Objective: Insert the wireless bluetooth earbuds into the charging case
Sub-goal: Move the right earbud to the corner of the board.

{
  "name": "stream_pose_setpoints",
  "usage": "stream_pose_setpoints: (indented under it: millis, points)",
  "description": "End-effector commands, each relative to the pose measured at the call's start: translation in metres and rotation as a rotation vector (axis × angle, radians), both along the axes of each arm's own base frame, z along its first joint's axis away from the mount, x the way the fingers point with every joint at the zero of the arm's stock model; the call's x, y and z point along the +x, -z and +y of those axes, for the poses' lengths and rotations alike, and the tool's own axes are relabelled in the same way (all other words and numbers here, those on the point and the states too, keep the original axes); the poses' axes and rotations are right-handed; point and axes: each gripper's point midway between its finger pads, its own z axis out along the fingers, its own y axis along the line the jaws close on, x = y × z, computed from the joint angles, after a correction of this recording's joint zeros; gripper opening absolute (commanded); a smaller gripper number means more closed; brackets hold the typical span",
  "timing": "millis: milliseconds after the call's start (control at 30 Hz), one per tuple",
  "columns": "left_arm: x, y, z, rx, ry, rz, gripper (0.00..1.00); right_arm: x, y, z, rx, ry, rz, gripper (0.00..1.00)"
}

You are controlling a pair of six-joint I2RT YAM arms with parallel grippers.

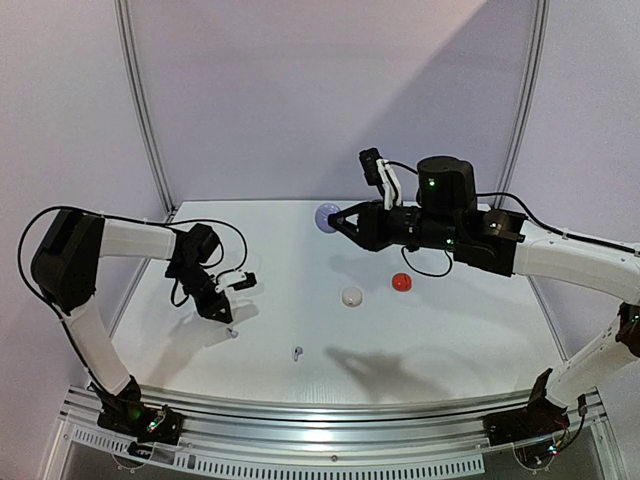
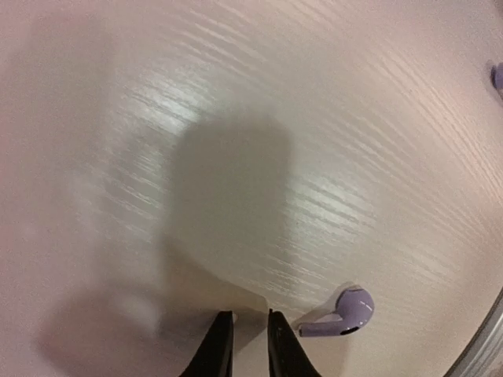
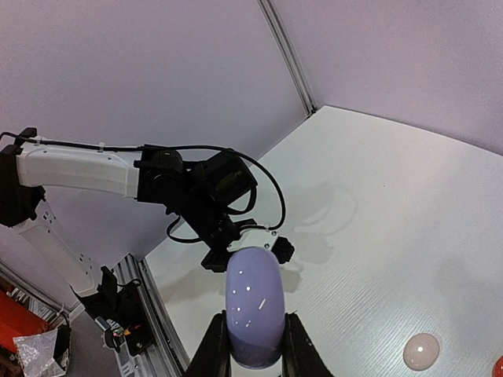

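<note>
A lilac earbud (image 2: pixel 346 312) lies on the white table just right of my left gripper (image 2: pixel 247 314). The left gripper is shut, its black fingertips nearly together with nothing between them. From above, that earbud (image 1: pixel 233 333) is a tiny speck just beyond the left gripper (image 1: pixel 222 312). A second lilac earbud (image 1: pixel 297 352) lies farther right, also showing at the left wrist view's edge (image 2: pixel 497 75). My right gripper (image 1: pixel 335 215) hovers over the far middle of the table, shut on the lilac charging case (image 3: pixel 253 290), which is closed.
A white round case (image 1: pixel 351 296) and a red round case (image 1: pixel 401 282) sit mid-table, below the right arm. The aluminium rail (image 1: pixel 330 415) runs along the near edge. White walls enclose the back and sides.
</note>
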Motion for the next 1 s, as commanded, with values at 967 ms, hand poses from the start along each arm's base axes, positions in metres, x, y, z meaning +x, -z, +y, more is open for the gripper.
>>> stream_pose_setpoints:
  millis: [967]
  points:
    - [-0.093, 0.017, -0.035, -0.037, 0.242, 0.235, 0.17, 0.002, -0.012, 0.004, 0.019, -0.007, -0.019, 0.00]
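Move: The near purple earbud lies on the table about 3 cm back and 1 cm right of the left gripper, whose tips hang just above the table top, the stem end close beside them. The other purple earbud lies some 7 cm back and 15 cm right of the left gripper. From the right hand, the near earbud is roughly 24 cm left, 1 cm back and 32 cm down. Sweep the left gripper back toward the base about 9 cm, level and low over the table, past the near earbud to its base side, fast at first, then easing off with a small drift right. Tilt the fingertips some 15 degrees toward the base, turn slightly clockwise, and leave the nearly shut fingers as they are. Brush the earbud's stem on the way; keep the purple case held still in the right gripper. ##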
